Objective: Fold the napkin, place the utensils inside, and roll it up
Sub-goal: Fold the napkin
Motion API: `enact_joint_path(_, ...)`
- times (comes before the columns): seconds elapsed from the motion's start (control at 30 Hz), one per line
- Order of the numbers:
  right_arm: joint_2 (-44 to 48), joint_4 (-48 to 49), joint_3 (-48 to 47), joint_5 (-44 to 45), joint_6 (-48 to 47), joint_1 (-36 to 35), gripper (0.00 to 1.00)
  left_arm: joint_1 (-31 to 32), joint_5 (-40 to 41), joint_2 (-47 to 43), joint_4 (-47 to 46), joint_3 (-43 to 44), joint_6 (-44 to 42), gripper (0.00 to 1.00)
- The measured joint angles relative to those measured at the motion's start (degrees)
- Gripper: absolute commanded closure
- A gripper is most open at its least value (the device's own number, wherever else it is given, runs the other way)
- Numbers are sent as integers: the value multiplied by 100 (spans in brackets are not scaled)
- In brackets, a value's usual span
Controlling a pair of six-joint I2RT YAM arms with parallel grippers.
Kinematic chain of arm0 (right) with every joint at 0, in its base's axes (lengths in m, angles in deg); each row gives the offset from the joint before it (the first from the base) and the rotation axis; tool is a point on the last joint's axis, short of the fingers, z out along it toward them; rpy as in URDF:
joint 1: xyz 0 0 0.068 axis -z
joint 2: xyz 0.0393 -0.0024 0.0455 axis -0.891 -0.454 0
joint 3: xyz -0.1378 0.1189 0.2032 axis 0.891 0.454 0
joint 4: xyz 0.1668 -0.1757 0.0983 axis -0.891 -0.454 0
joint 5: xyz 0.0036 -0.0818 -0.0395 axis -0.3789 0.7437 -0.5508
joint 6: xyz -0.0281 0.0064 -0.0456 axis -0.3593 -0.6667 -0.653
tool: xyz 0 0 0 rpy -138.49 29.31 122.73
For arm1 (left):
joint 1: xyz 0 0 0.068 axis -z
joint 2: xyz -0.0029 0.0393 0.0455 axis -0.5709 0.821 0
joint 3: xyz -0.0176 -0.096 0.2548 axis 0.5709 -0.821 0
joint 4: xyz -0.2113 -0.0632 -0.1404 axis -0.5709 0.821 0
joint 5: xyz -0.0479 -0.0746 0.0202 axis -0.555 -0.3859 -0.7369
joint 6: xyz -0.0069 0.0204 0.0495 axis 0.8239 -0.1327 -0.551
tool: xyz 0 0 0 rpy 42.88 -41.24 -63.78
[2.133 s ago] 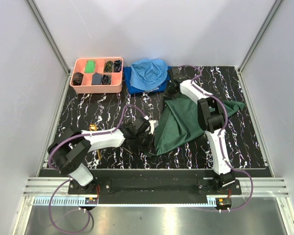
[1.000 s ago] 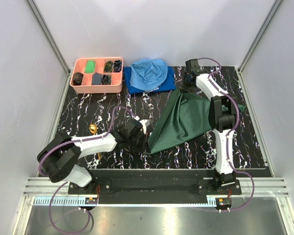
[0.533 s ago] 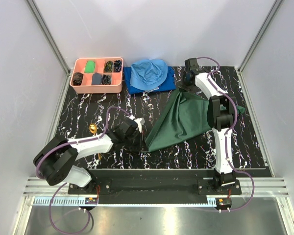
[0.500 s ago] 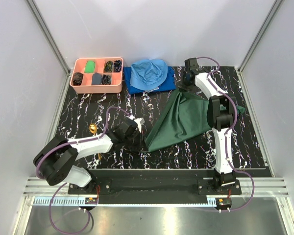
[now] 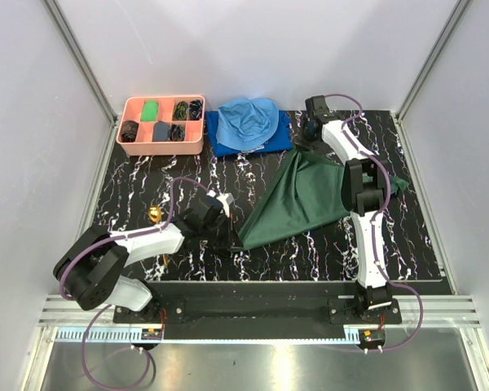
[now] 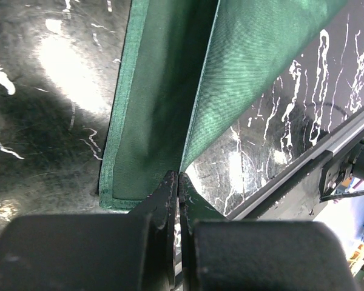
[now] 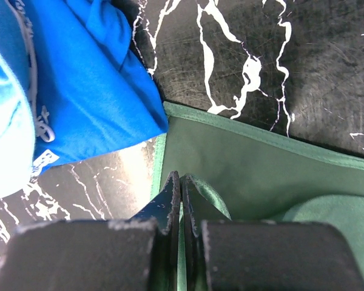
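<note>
The dark green napkin (image 5: 306,199) lies stretched in a slanted triangle across the right half of the black marble table. My left gripper (image 5: 228,236) is shut on its near-left corner; in the left wrist view the jaws (image 6: 178,176) pinch the cloth's (image 6: 170,91) edge where two layers meet. At the far corner my right gripper (image 5: 306,143) is shut on the napkin too, and the right wrist view shows its jaws (image 7: 181,177) closed on a raised fold of green cloth (image 7: 261,176). One gold utensil (image 5: 154,214) lies behind my left arm, and another slim gold piece (image 5: 165,261) peeks out below the arm.
A pink compartment tray (image 5: 163,151) with small dark items stands at the back left. A light blue cloth (image 5: 248,118) lies on a royal-blue cloth (image 5: 220,142) at the back middle, close to the napkin's far corner (image 7: 91,91). White walls enclose the table.
My left gripper has drawn the napkin's near corner leftward. The right gripper carried the far corner back and to the right, then eased slightly left. The cloth is now pulled out flatter.
</note>
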Motion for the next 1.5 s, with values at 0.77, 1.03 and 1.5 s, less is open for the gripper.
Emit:
enact_joint_path(0.77,-828,-332,-1172,-138,-31,-4,52,-479,-61,52,-17,-42,-96,48)
enact_joint_path(1.03,-660,-286,-1298,-428,-516,28,23,-538,365,-249,866,358,-485,27)
enact_joint_path(1.5,4424,323,4540,-581,-1049,3106,5,229,520,1069,227,1917,-815,23)
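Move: Each closed gripper holds one end of the napkin's upper-layer edge. The lower layer's near corner lies about 4 cm ahead of the left gripper, 3 cm to its left and 2 cm below; the gold spoon's middle is roughly 4 cm ahead and 20 cm to the left. The lower layer's far corner is some 5 cm ahead of the right gripper and 1 cm left; the blue hat is about 15 cm left and 8 cm ahead; the napkin's right end is about 15 cm back and 29 cm right. Draw both pinched ends slowly forward about 2 cm, the left one also leftward, over the lower layer's corners. Dip slightly, open both grippers wide and release the cloth. Then lift the left gripper, sweeping forward and finally back to the right over the napkin; swing the right one up, rightward and back, some 30 cm towards the napkin's right end. ##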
